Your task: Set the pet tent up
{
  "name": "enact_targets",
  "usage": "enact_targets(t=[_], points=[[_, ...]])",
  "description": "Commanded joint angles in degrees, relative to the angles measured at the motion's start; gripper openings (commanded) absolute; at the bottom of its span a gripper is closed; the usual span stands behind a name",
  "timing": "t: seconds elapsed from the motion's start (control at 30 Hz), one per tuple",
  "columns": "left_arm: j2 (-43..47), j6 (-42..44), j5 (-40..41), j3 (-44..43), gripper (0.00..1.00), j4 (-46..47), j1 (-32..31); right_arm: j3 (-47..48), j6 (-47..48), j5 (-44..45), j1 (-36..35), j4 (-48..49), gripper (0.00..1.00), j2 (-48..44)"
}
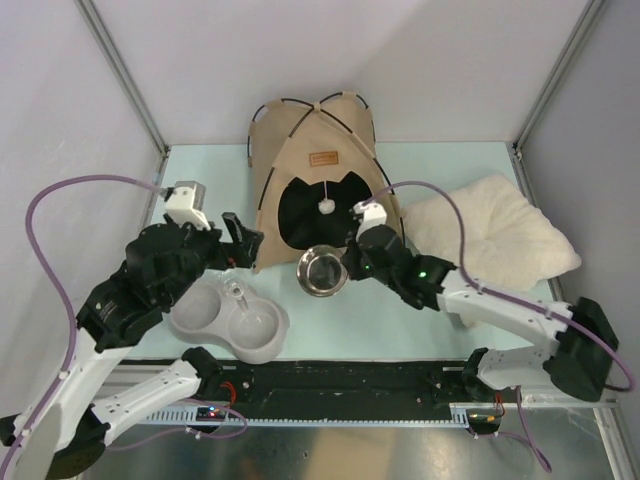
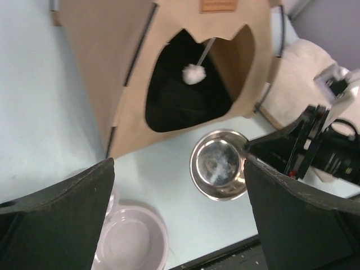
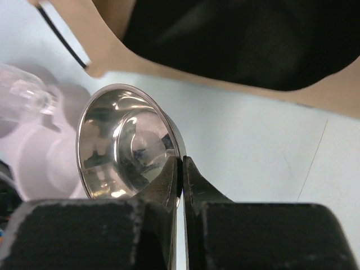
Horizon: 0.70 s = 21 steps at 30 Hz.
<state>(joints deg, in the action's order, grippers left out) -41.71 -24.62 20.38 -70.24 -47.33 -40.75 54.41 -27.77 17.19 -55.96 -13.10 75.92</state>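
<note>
The tan pet tent (image 1: 318, 150) stands upright at the back middle, with black poles, a brown label (image 1: 323, 158), a cat-head doorway (image 1: 318, 210) and a white pompom (image 1: 325, 206). It also shows in the left wrist view (image 2: 112, 62) and the right wrist view (image 3: 118, 50). My right gripper (image 1: 347, 265) is shut on the rim of a steel bowl (image 1: 323, 272), held in front of the doorway; in the right wrist view the fingers (image 3: 169, 180) pinch the bowl's rim (image 3: 121, 143). My left gripper (image 1: 240, 240) is open and empty, left of the tent, above the table.
A grey double pet bowl (image 1: 230, 320) sits at the front left, with one steel-less basin (image 2: 126, 239) under my left gripper. A cream fluffy pillow (image 1: 490, 235) lies at the right. A black rail (image 1: 340, 385) runs along the near edge.
</note>
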Motion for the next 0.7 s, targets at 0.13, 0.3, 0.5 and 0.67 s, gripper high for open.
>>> enact_targets(t=[0.13, 0.3, 0.5, 0.67], points=[[-4.6, 0.9, -19.7, 0.1, 1.0, 9.5, -0.2, 3.2, 5.7, -8.0, 4.1, 3.8, 0.0, -14.0], [-6.5, -0.6, -24.1, 1.9, 1.0, 12.9, -0.2, 4.6, 5.9, -13.8, 5.0, 5.9, 0.0, -17.9], [-9.0, -2.7, -26.5, 3.3, 0.96, 14.1, -0.4, 5.6, 4.4, -19.3, 5.1, 8.4, 0.0, -19.6], [-10.1, -4.1, -26.4, 3.5, 0.57, 14.4, -0.5, 5.8, 4.3, -20.3, 4.8, 9.0, 0.0, -19.4]])
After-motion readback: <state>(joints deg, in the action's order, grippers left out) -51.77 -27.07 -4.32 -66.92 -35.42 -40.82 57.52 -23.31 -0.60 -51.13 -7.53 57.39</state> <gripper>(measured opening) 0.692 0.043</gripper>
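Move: The metal bowl is already pinched by its rim in the right hand, with its middle about 6 cm left and 1 cm back of that hand. From the left hand it lies some 15 cm right, 1 cm ahead and 18 cm below. The pet tent's doorway is about 12 cm beyond the bowl; the twin dish lies 12 cm left, 7 cm back and 32 cm below the left hand. Right hand lifts the bowl some 16 cm; left swings 10 cm right and starts closing around the rim. ##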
